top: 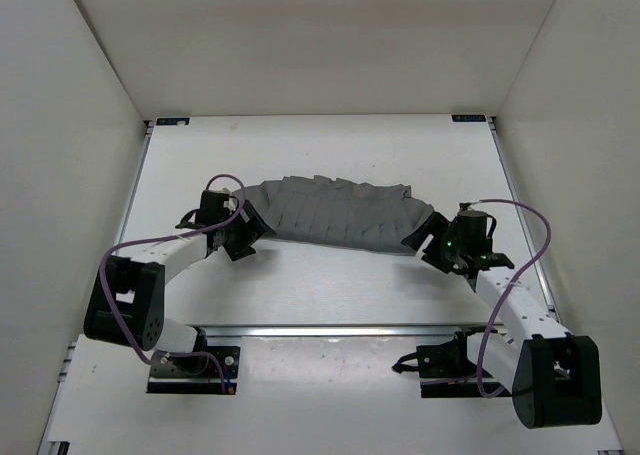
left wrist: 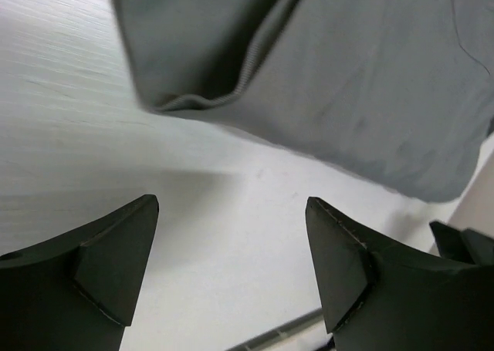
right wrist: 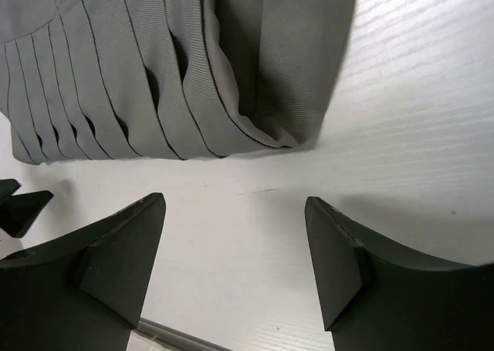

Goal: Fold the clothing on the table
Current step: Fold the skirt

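The clothing [top: 338, 213], a dark grey pleated garment, lies folded in a curved band across the middle of the white table [top: 300, 285]. My left gripper [top: 243, 237] stands open just off its left end, with only bare table between the fingers; the smooth grey fabric [left wrist: 347, 81] lies a little beyond the fingertips. My right gripper [top: 428, 247] is open at the clothing's right end. In the right wrist view the pleated edge [right wrist: 177, 73] lies just past the fingertips, apart from them.
White walls [top: 70, 125] enclose the table on the left, back and right. A metal rail [top: 330, 329] runs along the table's near edge, in front of the two arm bases. Purple cables loop over both arms.
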Tool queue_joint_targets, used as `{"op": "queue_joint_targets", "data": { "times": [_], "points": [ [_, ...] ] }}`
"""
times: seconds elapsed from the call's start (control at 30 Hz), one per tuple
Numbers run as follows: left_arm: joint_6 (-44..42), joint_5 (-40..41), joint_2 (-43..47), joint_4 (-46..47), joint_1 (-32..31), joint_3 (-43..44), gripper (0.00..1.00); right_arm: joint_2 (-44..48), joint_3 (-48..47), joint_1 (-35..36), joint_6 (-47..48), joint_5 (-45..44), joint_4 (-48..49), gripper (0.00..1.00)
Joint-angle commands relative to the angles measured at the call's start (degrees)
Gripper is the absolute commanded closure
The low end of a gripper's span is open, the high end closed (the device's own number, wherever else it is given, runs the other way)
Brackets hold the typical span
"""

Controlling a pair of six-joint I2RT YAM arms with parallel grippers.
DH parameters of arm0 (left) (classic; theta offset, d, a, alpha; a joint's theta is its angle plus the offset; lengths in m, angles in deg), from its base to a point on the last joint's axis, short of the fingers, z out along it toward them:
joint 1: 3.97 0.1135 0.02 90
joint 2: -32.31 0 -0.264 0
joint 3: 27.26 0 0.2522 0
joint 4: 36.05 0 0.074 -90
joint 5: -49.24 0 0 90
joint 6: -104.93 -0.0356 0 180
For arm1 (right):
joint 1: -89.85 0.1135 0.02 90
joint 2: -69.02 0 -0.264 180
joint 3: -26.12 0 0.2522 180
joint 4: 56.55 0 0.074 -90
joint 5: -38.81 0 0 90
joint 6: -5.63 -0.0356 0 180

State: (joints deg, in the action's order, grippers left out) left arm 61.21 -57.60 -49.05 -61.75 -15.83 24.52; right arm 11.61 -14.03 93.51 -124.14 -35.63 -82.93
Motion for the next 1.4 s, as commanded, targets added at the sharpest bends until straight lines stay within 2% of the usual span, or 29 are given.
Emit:
{"op": "queue_joint_targets", "data": {
  "times": [0.0,0.1,0.23,0.43,0.63,0.67,0.7,0.73,0.77,0.8,0.83,0.87,0.9,1.07,1.17,1.27,1.37],
  "points": [
    [2.06,6.28,1.82,4.21,-0.79,-1.19,0.13,-0.50,1.16,0.38,-5.58,1.84,7.17,0.30],
    [5.92,9.36,2.96,7.72,-0.54,-3.99,0.13,-2.09,3.01,1.17,-7.60,2.99,11.73,0.30],
    [8.03,11.12,1.12,9.75,-0.53,-3.04,0.16,-4.46,5.56,2.32,-10.41,2.03,16.30,0.30],
    [11.90,9.99,-3.62,15.72,-0.36,-3.21,0.22,-6.93,8.46,4.60,-16.90,-1.13,22.72,0.32],
    [12.17,10.52,-7.05,17.74,-1.85,-2.15,0.36,-10.17,9.69,3.02,-19.11,-2.11,28.16,0.34],
    [12.60,10.95,-7.14,18.88,-2.03,-2.33,0.39,-11.22,9.78,2.32,-19.12,-2.80,28.79,0.37],
    [13.13,11.47,-7.49,19.67,-2.03,-3.03,0.53,-12.28,9.35,2.58,-18.94,-3.59,29.49,0.44],
    [13.22,11.65,-7.32,20.20,-2.12,-3.21,0.67,-12.99,8.73,1.71,-18.51,-3.95,30.19,0.55],
    [13.39,11.57,-7.49,20.21,-2.03,-3.13,0.74,-14.30,8.47,1.00,-18.33,-3.78,30.72,0.61],
    [13.40,12.18,-7.23,20.21,-2.38,-3.65,0.83,-14.40,8.20,0.39,-17.98,-2.99,31.77,0.72],
    [13.31,12.53,-6.97,20.29,-2.29,-4.26,0.88,-15.10,7.85,-0.05,-17.63,-2.63,32.22,0.90],
    [13.48,12.53,-6.88,20.21,-2.73,-4.36,0.92,-15.28,7.50,-0.14,-17.28,-2.72,31.87,0.97],
    [13.14,12.27,-5.92,19.77,-3.25,-4.53,0.99,-15.19,7.23,-0.93,-16.40,-2.89,31.52,1.00],
    [14.26,14.19,-4.33,17.83,-9.75,-3.83,1.00,-8.97,5.92,-6.63,-8.68,-1.32,24.95,1.00],
    [18.48,14.03,-4.85,21.86,-14.77,-6.19,1.00,-5.01,2.15,-9.98,-1.92,-1.40,17.49,1.00],
    [20.95,13.51,-6.61,23.72,-19.07,-5.59,1.00,-3.32,-4.42,-10.00,6.60,-1.93,10.11,1.00],
    [21.74,14.64,-7.67,23.90,-21.80,-4.98,1.00,-6.56,-13.04,-7.01,14.60,0.42,4.64,1.00]
  ]
}}
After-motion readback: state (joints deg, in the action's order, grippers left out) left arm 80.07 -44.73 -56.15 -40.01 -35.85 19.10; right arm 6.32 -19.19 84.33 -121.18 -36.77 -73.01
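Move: About 5 cm ahead of the open left hand, level sideways and some 3 cm below it, lies the skirt's near left corner; the skirt's far left corner is roughly 13 cm ahead and 5 cm left. For the open right hand the near right corner is about 3 cm ahead, 1 cm left and 5 cm down, with the far right corner around 15 cm ahead and 2 cm left. Reaching forward and down about 5 cm, the left hand closes on the near left corner, then drags it low across the table about 9 cm right and 5 cm back. The right hand sinks some 4 cm, swinging left and then forward and back right, pinches the near right corner, and draws it right while lifting about 7 cm and edging forward. ##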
